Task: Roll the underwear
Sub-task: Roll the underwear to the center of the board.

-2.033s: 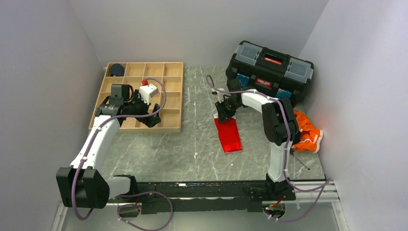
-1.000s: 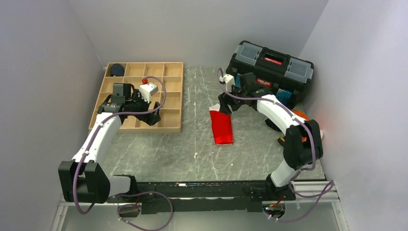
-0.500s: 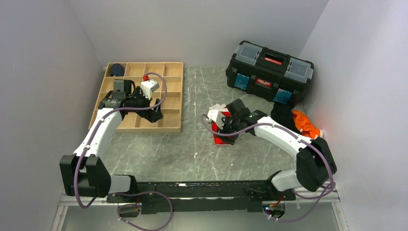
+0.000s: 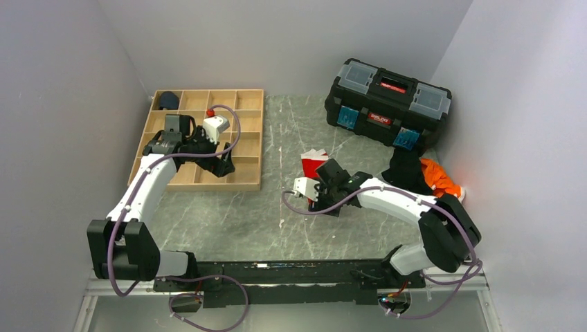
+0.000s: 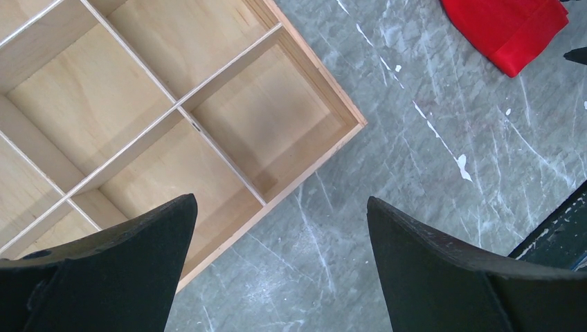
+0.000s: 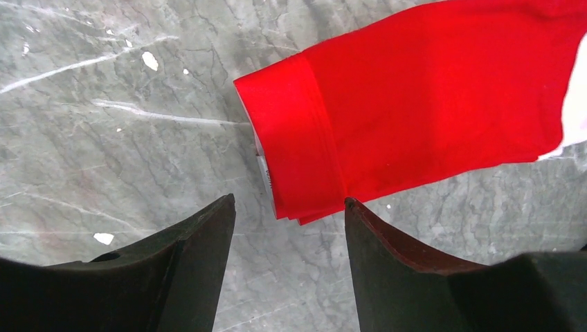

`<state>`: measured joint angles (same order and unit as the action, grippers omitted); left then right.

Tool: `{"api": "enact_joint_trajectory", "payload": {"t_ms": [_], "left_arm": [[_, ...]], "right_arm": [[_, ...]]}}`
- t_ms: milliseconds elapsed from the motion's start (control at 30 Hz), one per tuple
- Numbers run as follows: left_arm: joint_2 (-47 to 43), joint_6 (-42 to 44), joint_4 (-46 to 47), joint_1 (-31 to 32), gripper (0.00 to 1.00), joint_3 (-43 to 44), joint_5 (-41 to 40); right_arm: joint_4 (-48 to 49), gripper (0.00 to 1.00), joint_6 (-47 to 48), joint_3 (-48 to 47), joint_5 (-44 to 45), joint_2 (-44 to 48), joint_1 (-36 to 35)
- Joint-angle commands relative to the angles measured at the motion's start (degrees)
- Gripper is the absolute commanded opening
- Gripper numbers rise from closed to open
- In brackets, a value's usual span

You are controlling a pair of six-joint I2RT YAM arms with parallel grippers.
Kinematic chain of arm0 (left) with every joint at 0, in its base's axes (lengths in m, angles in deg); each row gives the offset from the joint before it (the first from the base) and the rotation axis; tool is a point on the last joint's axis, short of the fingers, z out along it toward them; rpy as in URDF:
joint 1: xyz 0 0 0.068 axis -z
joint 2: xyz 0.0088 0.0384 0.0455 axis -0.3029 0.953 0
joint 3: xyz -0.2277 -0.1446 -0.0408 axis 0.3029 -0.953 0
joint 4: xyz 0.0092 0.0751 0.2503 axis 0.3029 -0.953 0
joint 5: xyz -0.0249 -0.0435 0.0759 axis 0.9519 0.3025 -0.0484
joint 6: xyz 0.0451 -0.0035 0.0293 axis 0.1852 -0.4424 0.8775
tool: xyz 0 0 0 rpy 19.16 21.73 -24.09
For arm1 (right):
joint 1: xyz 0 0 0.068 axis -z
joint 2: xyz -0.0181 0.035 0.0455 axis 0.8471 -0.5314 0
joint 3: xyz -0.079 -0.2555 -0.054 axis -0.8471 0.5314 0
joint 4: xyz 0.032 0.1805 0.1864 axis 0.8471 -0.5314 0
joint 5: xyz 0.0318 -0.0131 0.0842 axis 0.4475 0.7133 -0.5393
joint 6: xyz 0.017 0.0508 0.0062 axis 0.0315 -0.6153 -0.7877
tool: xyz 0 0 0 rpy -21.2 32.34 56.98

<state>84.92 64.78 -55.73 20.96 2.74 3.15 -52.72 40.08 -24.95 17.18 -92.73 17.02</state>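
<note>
The underwear [image 6: 429,104] is a bright red folded strip lying flat on the grey marble table, with white trim at its far end. In the top view only its far end [image 4: 315,163] shows behind my right wrist. My right gripper [image 6: 289,202] is open and low over the table, its two fingertips on either side of the strip's near folded end, holding nothing. From above, this right gripper [image 4: 323,197] sits mid-table. My left gripper [image 5: 280,202] is wide open and empty, hovering above the near right corner of the wooden tray [image 5: 208,117]. The underwear [image 5: 509,28] shows far off there.
The wooden tray [image 4: 249,181] of compartments holds a dark navy bundle [image 4: 167,102] in its back left cell. A black toolbox [image 4: 387,97] stands at the back right. A black cloth [image 4: 405,169] and an orange cloth [image 4: 443,180] lie by the right wall.
My right arm has swung from the underwear's far end toward me and risen a little at its near end, jaws now open. The strip shifted slightly left. The left arm barely moved.
</note>
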Motion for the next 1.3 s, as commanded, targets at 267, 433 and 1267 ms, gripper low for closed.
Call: {"api": "enact_joint_trajectory", "payload": {"t_ms": [267,433,1267], "left_arm": [[0.96,0.19,0.11,-0.26,1.0,1.65,1.67],[1.34,0.24,-0.22,-0.25,0.99,1.93,1.79],[3.35,1.19,-0.75,-0.25,0.99,3.24,1.77]], "right_arm": [[7.86,0.63,2.9,4.31,7.75,-3.33,-1.92],[10.39,0.62,3.8,5.75,9.56,-4.31,-1.92],[5.57,0.18,2.67,4.6,6.13,-7.28,-3.91]]}}
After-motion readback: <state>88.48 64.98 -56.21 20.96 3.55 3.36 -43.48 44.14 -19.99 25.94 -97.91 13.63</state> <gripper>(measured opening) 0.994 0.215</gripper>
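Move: The near right corner of the folded red underwear sits about 4 cm below the right gripper and about 1 cm ahead and 1 cm to its right; the strip's middle is some 7 cm ahead and 3 cm left. The wooden tray's middle lies about 16 cm ahead and 34 cm left, the black cloth 9 cm ahead and 18 cm right. From the left gripper, the underwear's middle is about 23 cm right, 2 cm back and 15 cm down. Lower the right gripper about 3.5 cm onto the near right corner of the underwear, easing roughly 1 cm to the right as it sinks and letting the fingertips swing some 10 degrees forward and right. Slide about 2 cm forward low down, then close the half-open fingers, one on each side of the corner, drawing back about a centimetre as they pinch it. ##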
